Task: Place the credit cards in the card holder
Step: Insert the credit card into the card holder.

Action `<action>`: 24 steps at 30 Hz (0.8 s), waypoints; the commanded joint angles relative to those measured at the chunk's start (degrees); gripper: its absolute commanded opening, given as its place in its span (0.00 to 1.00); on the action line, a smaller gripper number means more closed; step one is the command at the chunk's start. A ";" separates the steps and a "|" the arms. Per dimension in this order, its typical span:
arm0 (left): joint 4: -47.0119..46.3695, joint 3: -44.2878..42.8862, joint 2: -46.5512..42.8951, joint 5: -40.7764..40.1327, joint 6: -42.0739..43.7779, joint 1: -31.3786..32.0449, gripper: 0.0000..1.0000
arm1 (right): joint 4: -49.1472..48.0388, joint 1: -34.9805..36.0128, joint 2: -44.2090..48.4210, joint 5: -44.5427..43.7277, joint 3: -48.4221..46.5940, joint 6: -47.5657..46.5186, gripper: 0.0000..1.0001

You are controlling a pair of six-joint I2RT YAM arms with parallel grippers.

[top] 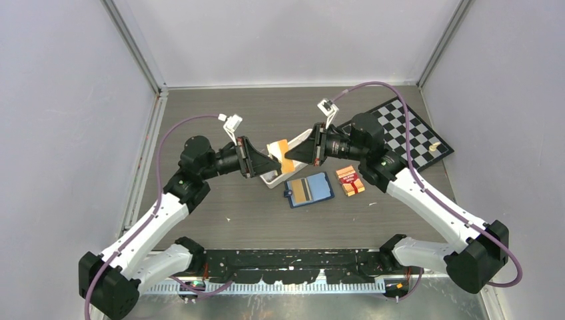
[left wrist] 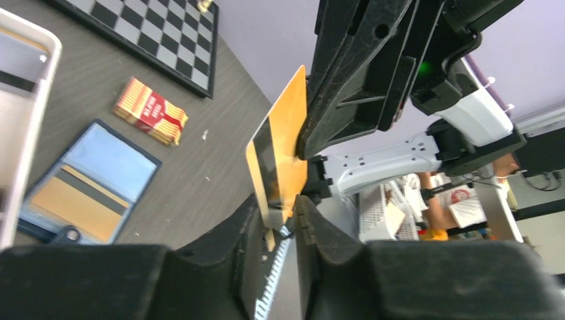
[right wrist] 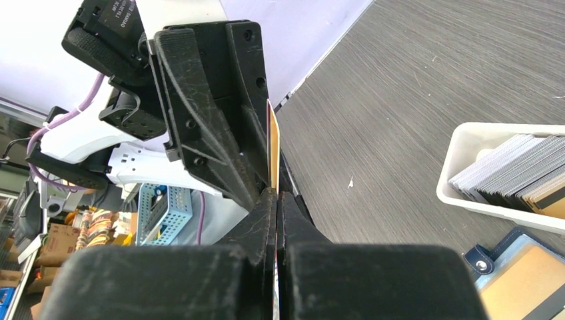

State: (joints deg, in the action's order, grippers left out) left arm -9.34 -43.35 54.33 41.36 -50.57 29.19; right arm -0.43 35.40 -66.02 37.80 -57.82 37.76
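An orange-gold credit card (top: 283,155) with a dark stripe hangs in the air above the white tray (top: 270,179). My right gripper (top: 291,155) is shut on one edge of it (right wrist: 272,150). My left gripper (left wrist: 288,207) faces it, jaws partly closed around the card's (left wrist: 283,147) lower corner, with a gap still showing between them. The navy card holder (top: 310,190) lies open on the table with a tan card (left wrist: 66,207) in its light blue inside. Several grey, black and tan credit cards (right wrist: 513,170) stand in the tray.
A red-orange banded pack (top: 350,181) lies just right of the card holder. A black-and-white chessboard (top: 406,133) sits at the back right with a small pale piece on it. Grey walls close in the table on three sides.
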 commanded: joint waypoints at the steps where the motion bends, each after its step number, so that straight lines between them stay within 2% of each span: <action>1: -1.62 -0.33 -1.03 -1.55 0.93 -0.03 0.15 | 1.50 0.11 0.49 1.97 -0.85 -1.83 0.01; 3: -1.46 -0.10 -0.60 -1.33 1.17 -0.01 0.01 | 4.21 0.07 0.90 1.50 -0.89 -3.00 0.00; 5: -2.60 0.33 0.14 -0.72 0.75 -0.02 0.00 | 7.40 0.04 1.43 0.37 -0.93 -4.41 0.02; 8: -0.21 0.40 1.25 -1.81 1.97 0.05 0.00 | 13.13 -0.54 2.68 -4.16 -0.23 -6.05 0.28; 12: 7.07 1.57 4.86 -9.23 5.58 0.64 0.00 | 19.12 -6.11 3.88 -7.77 3.55 -6.31 0.50; 17: 3.30 3.65 14.59 -10.04 2.92 3.41 0.00 | 20.32 -16.27 3.43 -6.83 12.14 -4.28 0.61; 24: -2.96 2.57 23.94 -13.94 -0.03 11.24 0.00 | 19.75 -19.91 -0.61 -12.95 18.66 -5.09 0.65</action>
State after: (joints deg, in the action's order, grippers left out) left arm -5.98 -39.44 75.83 29.41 -48.51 37.65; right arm 20.08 16.47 -65.19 28.42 -40.47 33.10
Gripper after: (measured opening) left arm 0.010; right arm 0.646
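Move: The credit card stands between my hands: my right fingers are shut on it, and its middle lies about 2 cm ahead and 2 cm to the right of my left fingers, level with them. From my left hand the open card holder is some 5 cm ahead, 10 cm right and 28 cm down; from my right hand it is 4 cm ahead, 6 cm right and 28 cm down. From my right hand the white tray lies about 14 cm straight ahead and 28 cm down, the striped packet 7 cm ahead and 19 cm right, equally low. I shut my left fingers on the card, then open my right ones and draw them off to the right. My left hand carries the card some 17 cm down towards the card holder, drifting right, fingers tipping down. My right hand sinks about 19 cm and goes 13 cm right towards the holder's right side, fingers well open, swinging to point more forward and down. ##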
